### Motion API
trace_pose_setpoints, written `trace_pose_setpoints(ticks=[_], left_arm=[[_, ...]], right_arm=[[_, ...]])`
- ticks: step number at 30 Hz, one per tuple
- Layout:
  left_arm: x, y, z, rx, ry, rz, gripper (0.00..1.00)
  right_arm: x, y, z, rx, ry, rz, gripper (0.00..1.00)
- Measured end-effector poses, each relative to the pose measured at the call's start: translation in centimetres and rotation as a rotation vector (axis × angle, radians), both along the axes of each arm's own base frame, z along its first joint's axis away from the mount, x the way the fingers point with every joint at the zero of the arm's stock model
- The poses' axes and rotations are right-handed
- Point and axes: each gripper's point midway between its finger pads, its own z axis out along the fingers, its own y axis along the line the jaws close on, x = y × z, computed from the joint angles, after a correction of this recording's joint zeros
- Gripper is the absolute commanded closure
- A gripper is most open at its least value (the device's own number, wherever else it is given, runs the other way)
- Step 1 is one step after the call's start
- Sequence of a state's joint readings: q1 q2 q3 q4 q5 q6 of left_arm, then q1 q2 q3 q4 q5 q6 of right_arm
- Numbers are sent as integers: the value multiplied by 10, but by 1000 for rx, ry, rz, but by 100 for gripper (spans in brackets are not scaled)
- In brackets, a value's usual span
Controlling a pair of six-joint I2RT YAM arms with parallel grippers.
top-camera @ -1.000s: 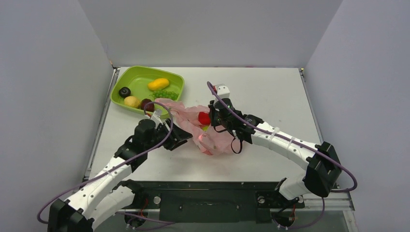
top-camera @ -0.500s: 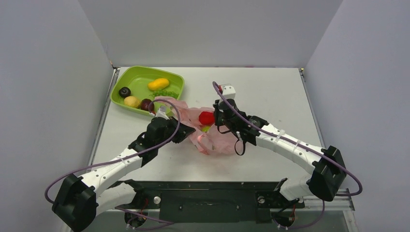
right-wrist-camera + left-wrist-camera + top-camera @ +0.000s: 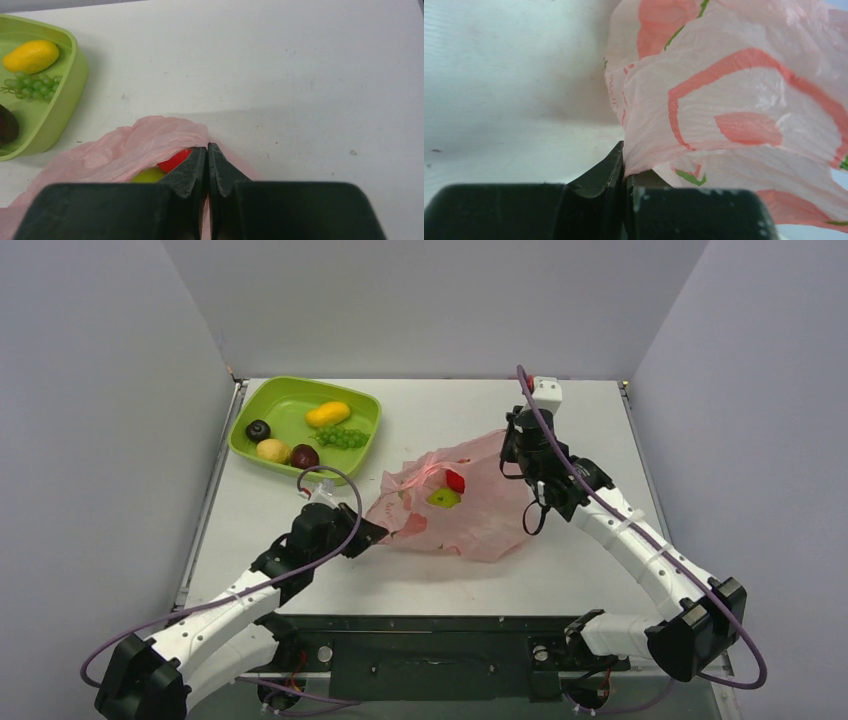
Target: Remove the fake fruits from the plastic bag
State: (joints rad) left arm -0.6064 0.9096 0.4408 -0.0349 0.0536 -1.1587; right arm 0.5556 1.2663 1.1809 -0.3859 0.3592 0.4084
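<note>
The pink plastic bag (image 3: 470, 512) lies stretched across the middle of the table, its mouth pulled open. A red apple (image 3: 455, 480) and a green apple (image 3: 443, 498) show inside it. My left gripper (image 3: 377, 531) is shut on the plastic bag (image 3: 744, 100) at its near-left edge. At the bag's far-right rim my right gripper (image 3: 510, 443) is shut on the plastic bag (image 3: 150, 145), holding that edge up. In the right wrist view the red apple (image 3: 174, 160) and green apple (image 3: 148, 175) peek out beside the fingers. A plum (image 3: 258, 430), a lemon (image 3: 272, 450) and a dark red apple (image 3: 304, 456) lie in the tray.
The lime-green tray (image 3: 290, 395) stands at the far left and also holds a yellow-orange mango (image 3: 328, 414) and green grapes (image 3: 342, 437). Grey walls enclose the table on three sides. The table's near edge runs along the black rail by the arm bases.
My left gripper closed on the bag's near-left edge and moved lower. My right gripper moved up and to the far right, pulling the bag out flat and wide.
</note>
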Motion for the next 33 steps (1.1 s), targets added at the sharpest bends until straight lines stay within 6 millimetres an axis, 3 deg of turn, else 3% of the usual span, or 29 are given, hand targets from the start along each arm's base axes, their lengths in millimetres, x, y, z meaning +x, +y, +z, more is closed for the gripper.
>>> trace_pose_setpoints(ticks=[3,7,9,12,14,15,19,21,26,29,33], left_arm=[[-5,13,-10,7,6,21,100],[-6,18,-15,8,14,9,96],[-9,16,-18,12,23,-19,79],[-14,13,-24,15,48,-72,66],[-17,13,-25,10,58,-98,63],[-18,12,-23,6,61,-111,61],[-17,10,1,-9,26,-162,57],[-16,8,22,-15,-23,-188,56],[-17,2,69,-30,-134,-259,52],[-21,1,81,-22,-152,-295,50],[-27,2,87,-1,-154,-322,49]], right_arm=[[-2,-3,15,-4,-30,8,100],[-3,0,21,0,-35,38,100],[-4,8,17,8,-19,75,100],[-7,25,6,18,16,148,100],[-13,42,-3,11,48,212,89],[-17,51,-9,2,65,246,77],[-37,70,-23,-55,112,327,47],[-46,72,-24,-83,122,340,39],[-57,51,-8,-107,108,295,26],[-67,39,11,-63,82,252,19],[-83,33,23,16,79,206,17]])
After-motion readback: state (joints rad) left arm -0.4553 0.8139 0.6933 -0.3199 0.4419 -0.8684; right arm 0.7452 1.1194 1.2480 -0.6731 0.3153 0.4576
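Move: From the right hand, holding the bag's rim up, the green apple lies about 12 cm left and 2 cm back, the red apple some 10 cm left and 1 cm ahead, both roughly 21 cm below. From the left hand, pinching the bag's near-left edge, the green apple is about 12 cm ahead, 12 cm right and 8 cm below; the red one is 15 ahead and 14 right, the green bin 28 ahead and 19 left. Lifting briefly, the right hand swings about 7 cm left, back and a little down with its piece of bag, opens wide to let go, then draws right, farther back and up. The left hand dips slightly, opens halfway to release its edge, then rises about 11 cm from its low point, easing back and turning some 20 degrees clockwise. ##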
